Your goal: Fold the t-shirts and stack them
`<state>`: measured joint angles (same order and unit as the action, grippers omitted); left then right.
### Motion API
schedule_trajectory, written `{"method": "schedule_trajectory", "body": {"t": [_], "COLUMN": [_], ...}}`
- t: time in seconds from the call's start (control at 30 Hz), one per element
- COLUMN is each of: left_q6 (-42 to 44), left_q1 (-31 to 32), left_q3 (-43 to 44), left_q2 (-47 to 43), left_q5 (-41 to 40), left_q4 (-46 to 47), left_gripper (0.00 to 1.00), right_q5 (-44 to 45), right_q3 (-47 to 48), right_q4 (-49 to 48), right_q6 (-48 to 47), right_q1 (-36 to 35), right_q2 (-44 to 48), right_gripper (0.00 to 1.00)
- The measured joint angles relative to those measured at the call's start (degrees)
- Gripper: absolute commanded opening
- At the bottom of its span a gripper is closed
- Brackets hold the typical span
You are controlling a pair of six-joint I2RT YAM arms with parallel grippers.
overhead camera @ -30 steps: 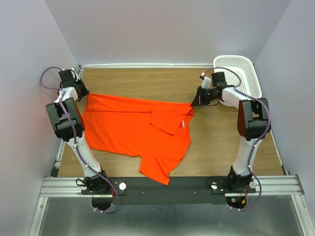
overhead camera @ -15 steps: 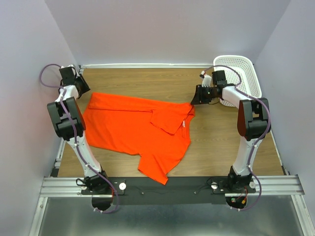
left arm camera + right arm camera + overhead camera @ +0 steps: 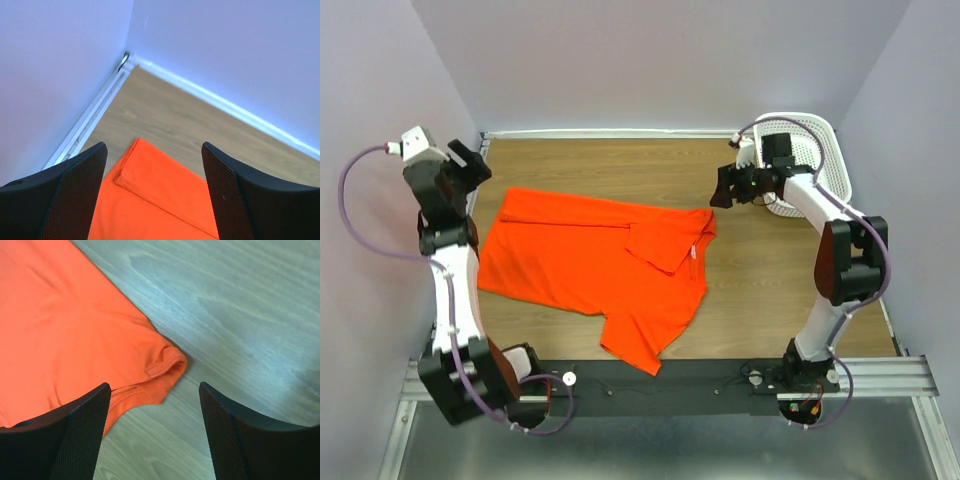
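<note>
The orange t-shirt [image 3: 582,262] lies spread on the wooden table, with a flap folded over near its collar at the right. One sleeve points toward the near edge. My left gripper [image 3: 472,163] hangs open above the shirt's far left corner [image 3: 150,175], with nothing between its fingers [image 3: 75,195]. My right gripper [image 3: 722,187] is open just past the shirt's far right corner [image 3: 167,365], above bare wood. Neither gripper touches the cloth.
A white perforated basket [image 3: 817,136] stands at the far right corner, behind the right arm. Walls close in the table on the left, far and right sides. A metal rail [image 3: 92,120] runs along the left wall.
Both grippers have opened and let go of the shirt's far corners. They have risen and drawn back, the left one toward the left wall. The shirt now lies flat.
</note>
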<state>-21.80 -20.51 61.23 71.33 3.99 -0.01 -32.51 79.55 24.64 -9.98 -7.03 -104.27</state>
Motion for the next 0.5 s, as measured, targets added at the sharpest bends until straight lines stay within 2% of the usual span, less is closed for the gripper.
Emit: {"method": "schedule_trajectory", "body": {"t": [0.07,0.13,0.27,0.5], "left_q6": [-0.5,-0.4,0.1,0.5], "left_q1": [0.0,0.0,0.0,0.2], "left_q3": [-5.7,-9.7,-15.4,-18.6], "left_q2": [-7.9,-12.2,-15.4,-20.1], "left_q5": [1.4,2.8,5.1,8.0], "left_q4": [2.9,3.5,3.0,1.4], "left_gripper": [0.85,0.84,0.84,0.84], "right_q5": [0.9,1.7,2.0,0.7], "right_q3": [0.0,0.2,0.6,2.5], "right_q4": [0.0,0.2,0.8,0.5], "right_q6": [0.2,0.9,2.3,5.1], "right_q1": [0.0,0.0,0.0,0.0], "right_q2": [-1.9,-5.5,-12.0,-13.8], "right_gripper": [0.83,0.83,0.82,0.76]}}
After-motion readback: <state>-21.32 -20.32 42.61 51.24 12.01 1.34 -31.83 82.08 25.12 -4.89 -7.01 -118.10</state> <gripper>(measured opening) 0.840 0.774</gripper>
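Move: The right hand hovers open above the t-shirt's right far corner, which lies about 10 cm below it, some 2 cm to its left and level with it fore and aft. The folded sleeve is about 9 cm back and 13 cm left, the white basket roughly 14 cm ahead and 22 cm right. From the left hand, the shirt's left far corner lies 11 cm ahead, 1 cm right and 28 cm down; its left near corner 17 cm back, straight in line, equally low. Straight down goes the right hand, about 9 cm towards the shirt's right far corner, its open fingers tipping some 15 degrees further down before it halts low there; whether it touches the cloth can't be seen. Meanwhile the left hand, staying open, draws back about 7 cm and right 5 cm, away from the left far corner, first rising slightly, then sinking, and turns a little clockwise. ##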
